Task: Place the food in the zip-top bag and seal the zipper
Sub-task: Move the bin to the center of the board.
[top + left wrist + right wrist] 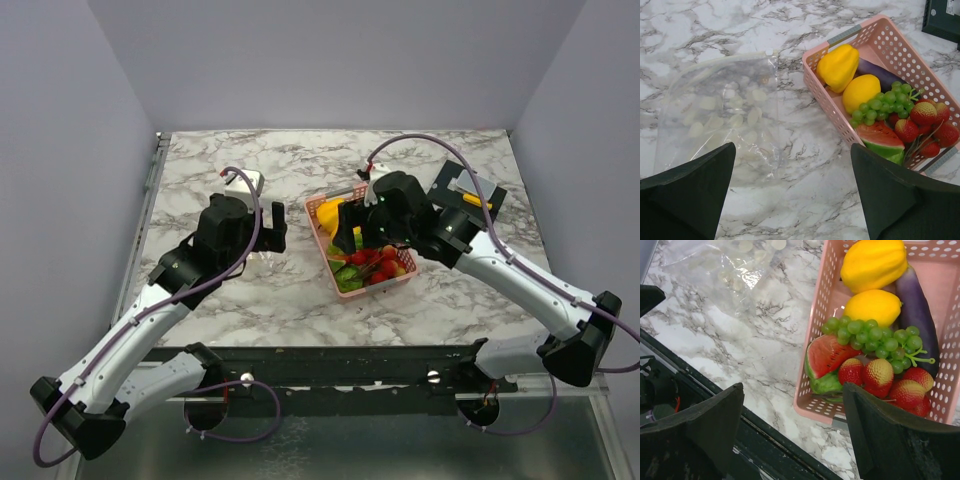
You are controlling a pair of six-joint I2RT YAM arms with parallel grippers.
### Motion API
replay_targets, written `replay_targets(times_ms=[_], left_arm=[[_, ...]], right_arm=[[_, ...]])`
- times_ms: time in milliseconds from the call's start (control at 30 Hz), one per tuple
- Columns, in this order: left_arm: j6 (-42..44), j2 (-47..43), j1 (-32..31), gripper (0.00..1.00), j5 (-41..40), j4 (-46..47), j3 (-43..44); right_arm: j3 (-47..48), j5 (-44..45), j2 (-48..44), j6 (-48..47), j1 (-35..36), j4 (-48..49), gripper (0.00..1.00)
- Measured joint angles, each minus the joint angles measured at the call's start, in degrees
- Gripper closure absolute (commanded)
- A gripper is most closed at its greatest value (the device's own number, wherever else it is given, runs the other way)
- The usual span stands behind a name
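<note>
The zip-top bag [725,115] lies flat with pale round pieces inside on the marble, left of the pink basket [827,107]. Its zipper [725,57] runs along the far edge. The bag also shows in the right wrist view [725,270]. The food sits in the basket: a yellow pepper [838,65], lemon [860,92], purple eggplant [882,75], green grapes [865,335], watermelon slice [827,355] and strawberries [880,375]. My left gripper [792,200] is open and empty above bare marble between bag and basket. My right gripper [792,440] is open and empty, high over the basket.
A black mat [470,195] with small yellow and grey items lies at the back right, behind the basket [318,207]. The table's dark front edge [765,430] runs in front of the basket. The two grippers [272,237] [347,235] hang close together.
</note>
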Motion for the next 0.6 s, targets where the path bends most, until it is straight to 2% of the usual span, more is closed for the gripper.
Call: replay_targets(times_ms=[367,600], left_arm=[[-0.4,-4.5,0.0,0.01,0.0,0.0,-5.3],[-1.5,-8.9,0.0,0.01,0.1,0.2,-8.5]], right_arm=[[6.6,0.5,10.0,0.7,1.3,-1.8,0.27],[13.5,1.1,18.4,1.6,2.1,-3.3,0.38]])
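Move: The bin's middle lies about 6 cm ahead of my right hand, 2 cm to its right and some 21 cm below. Its left rim is roughly 4 cm ahead, 7 cm left and 17 cm down. Inside, the yellow pepper sits about 14 cm ahead, 5 cm left. The flat zip-top bag lies some 12 cm ahead, 24 cm left. From my left hand the bin is about 4 cm ahead and 19 cm right. Over the bin I carry my right hand leftward about 5 cm, forward some 3 cm and down as much again, making for the left rim. On the way its fingers tip a little steeper and draw partly together, empty and clear of the rim. My left hand backs off some 3 cm, sinking and easing left, jaws still wide. ##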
